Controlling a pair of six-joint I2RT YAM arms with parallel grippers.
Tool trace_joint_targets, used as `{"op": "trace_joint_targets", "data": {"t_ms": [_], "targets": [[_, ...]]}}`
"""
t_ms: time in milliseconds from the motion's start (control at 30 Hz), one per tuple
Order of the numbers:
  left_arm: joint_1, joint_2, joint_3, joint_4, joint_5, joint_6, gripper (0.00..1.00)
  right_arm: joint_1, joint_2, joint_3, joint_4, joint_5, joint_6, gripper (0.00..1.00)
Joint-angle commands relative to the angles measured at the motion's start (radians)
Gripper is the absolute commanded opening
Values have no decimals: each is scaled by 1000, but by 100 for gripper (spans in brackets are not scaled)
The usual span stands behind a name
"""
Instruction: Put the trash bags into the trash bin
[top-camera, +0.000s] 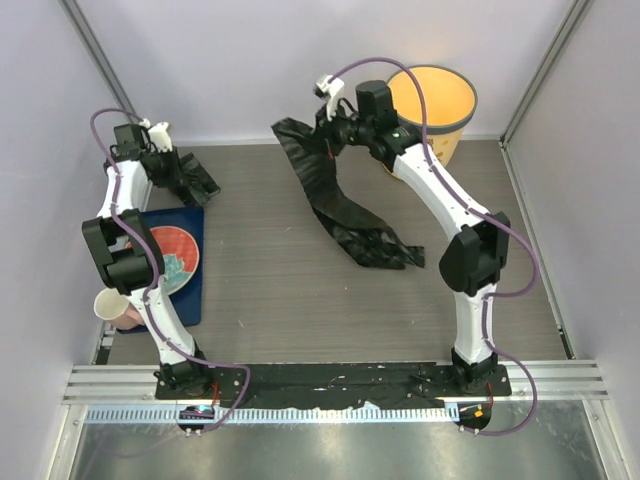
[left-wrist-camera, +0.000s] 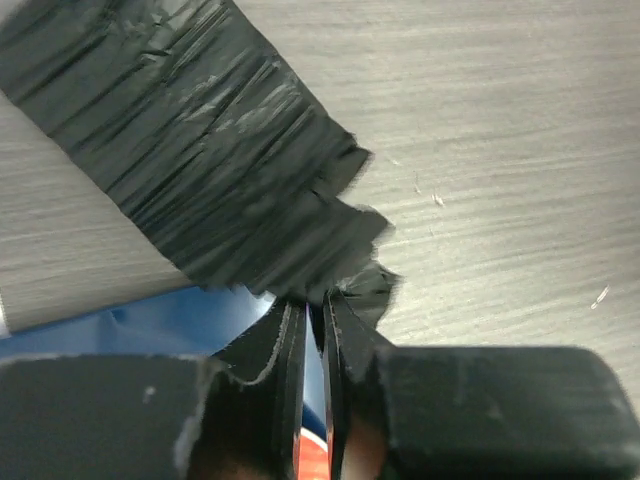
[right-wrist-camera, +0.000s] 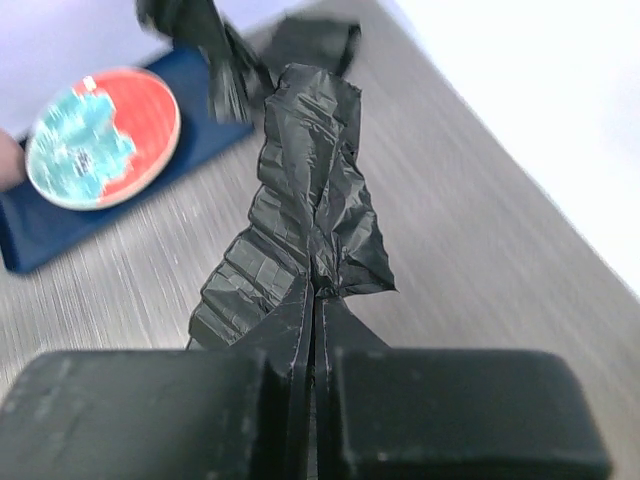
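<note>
A large crinkly black trash bag (top-camera: 345, 215) (right-wrist-camera: 310, 200) hangs from my right gripper (top-camera: 335, 130) (right-wrist-camera: 317, 285), which is shut on its upper end; its lower end trails on the table. The cream-yellow trash bin (top-camera: 450, 140) stands just behind and to the right of that gripper. At the far left, a second trash bag (top-camera: 195, 180) (left-wrist-camera: 200, 150) lies as a folded pleated strip on the table. My left gripper (top-camera: 178, 165) (left-wrist-camera: 318, 300) is at its ragged edge, jaws parted by a narrow slit with blue showing through.
A blue board (top-camera: 190, 290) (right-wrist-camera: 40, 235) carrying a round red and teal plate (top-camera: 170, 255) (right-wrist-camera: 100, 140) lies at the left beside the left arm. A beige cup (top-camera: 112, 305) sits at the board's near-left corner. Pale walls close the back and both sides.
</note>
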Motion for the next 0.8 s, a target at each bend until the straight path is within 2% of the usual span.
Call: {"op": "trace_joint_targets", "data": {"t_ms": [0,133,233,267,300,333,367,400,433,467,567,600,700,767], "targets": [[-3,-11,10,-60,73,30,19,43,104,195,148,-68,165,1],[-2,-40,13,-72,82,7,38,63,240,200,270,9,176,1],[-3,-83,6,-40,113,-39,47,60,335,281,349,74,277,8],[-5,-94,0,-20,125,-45,49,57,386,357,347,79,302,11],[-6,-107,-3,-14,136,-49,53,52,403,391,343,79,314,37],[-8,-120,-6,-3,134,-48,62,37,408,416,321,67,320,50],[-11,-146,-10,-3,139,-39,66,26,380,422,309,59,317,60],[-15,-157,-8,-8,156,-22,68,15,353,409,292,51,272,67],[-26,-167,-17,-11,154,1,73,6,322,357,257,50,241,70],[-32,-187,-19,-15,156,18,75,-26,241,325,240,53,204,71],[-72,-207,-8,-67,182,93,77,-95,130,254,118,76,48,73],[-81,-216,0,-84,191,110,78,-112,68,254,22,95,-65,73],[-134,-226,18,-146,245,162,79,-153,-15,235,-84,232,-222,79],[-170,-226,20,-175,271,176,82,-170,-63,223,-145,298,-341,83]]}}
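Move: The right hand holds one trash bag some 20 cm above the table. The open patch it is taken to lies about 7 cm left and 4 cm back, with the trash bin 14 cm ahead, 25 cm right. The left hand pinches the other bag low down, its bulk about 4 cm ahead, 3 cm right and 5 cm below. The blue tray lies about 20 cm straight back; the plate on it is 18 cm back, 2 cm left. Both hands let go of their bags. The left opens almost in place, then rises about 9 cm and swings as far right, turning clockwise. The right flings its bag leftward and forward by about 9 cm, dips as the fingers spread, then sweeps some 16 cm back right towards the bin, climbing empty and turning clockwise. ##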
